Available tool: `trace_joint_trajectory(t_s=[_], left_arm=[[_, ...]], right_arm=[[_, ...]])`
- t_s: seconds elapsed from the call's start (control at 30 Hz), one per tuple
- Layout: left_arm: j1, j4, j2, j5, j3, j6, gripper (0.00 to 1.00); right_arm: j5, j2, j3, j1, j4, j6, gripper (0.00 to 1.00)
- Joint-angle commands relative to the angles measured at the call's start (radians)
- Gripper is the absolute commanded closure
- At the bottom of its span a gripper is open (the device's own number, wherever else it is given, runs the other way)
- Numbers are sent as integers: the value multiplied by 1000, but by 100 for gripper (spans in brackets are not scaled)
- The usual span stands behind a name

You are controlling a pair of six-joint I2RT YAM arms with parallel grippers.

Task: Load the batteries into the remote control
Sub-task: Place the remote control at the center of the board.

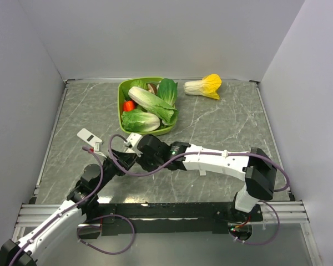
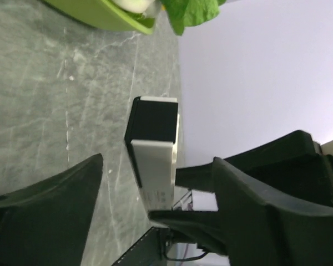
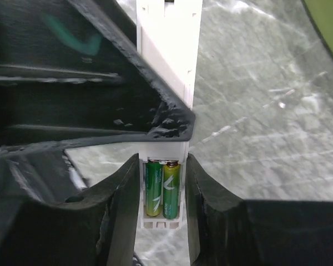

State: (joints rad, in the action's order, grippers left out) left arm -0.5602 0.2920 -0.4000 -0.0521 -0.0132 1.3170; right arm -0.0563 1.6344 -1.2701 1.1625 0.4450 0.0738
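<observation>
The remote control (image 3: 167,52), a white bar with a black section (image 2: 151,119), is held above the table between both arms. Its open compartment shows the two green batteries (image 3: 162,188) lying side by side. My right gripper (image 3: 162,162) is shut on the remote control, its jaws pressed against both sides of the casing at the battery end. My left gripper (image 2: 155,166) is open, its fingers (image 2: 55,205) standing apart on either side of the remote. From above, both grippers meet at the remote (image 1: 134,140), left of centre.
A green bowl (image 1: 122,95) of leafy vegetables stands at the back centre, with a yellow-white cabbage (image 1: 204,86) to its right. A white rectangular plate (image 1: 89,136) with a red connector, part of my left arm, is left of the grippers. Grey walls enclose the table.
</observation>
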Motion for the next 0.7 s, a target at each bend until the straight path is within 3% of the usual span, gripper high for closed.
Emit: trace_joint_trajectory(t_s=[0.0,0.03,0.2,0.37,0.5,0.67], left_arm=[[-3,-178,56,49,-45,-54,8],[-3,-276,65,92,-69,-91,1],[-1,-594,108,247,-270,-174,1],[-1,-839,138,405,-468,-255,1],[0,-931,174,495,-589,-335,1],[-1,-924,246,518,-628,-456,1]], right_arm=[[-28,-96,67,-38,8,-118,96],[-10,-113,93,-50,-3,-133,98],[110,-197,264,-132,-83,-291,100],[235,-147,304,-135,-65,-466,100],[276,-87,313,-135,-83,-543,98],[312,22,267,-135,-59,-618,95]])
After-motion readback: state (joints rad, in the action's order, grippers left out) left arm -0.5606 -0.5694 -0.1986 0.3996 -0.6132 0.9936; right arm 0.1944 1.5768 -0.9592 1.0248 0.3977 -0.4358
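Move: The right hand grips the remote control by its battery end; the board's centre, where the remote goes, lies about 6 cm to its right, roughly 2 cm forward and some 12 cm below. The vegetable basket is about 25 cm ahead of this hand, the white cover some 23 cm to its right and 2 cm ahead, both about 12 cm lower. The remote's middle sits between the left hand's parted fingers, about 1 cm ahead and 1 cm right. Right and down together, the right hand carries the remote about 8 cm sideways from the left gripper, then sinks almost straight towards the board, some 8 cm lower in all, turning about 25 degrees counter-clockwise with its grip kept. The left hand opens its fingers the rest of the way, dips 2 cm, then swings about 11 cm left and up, away from the remote. ##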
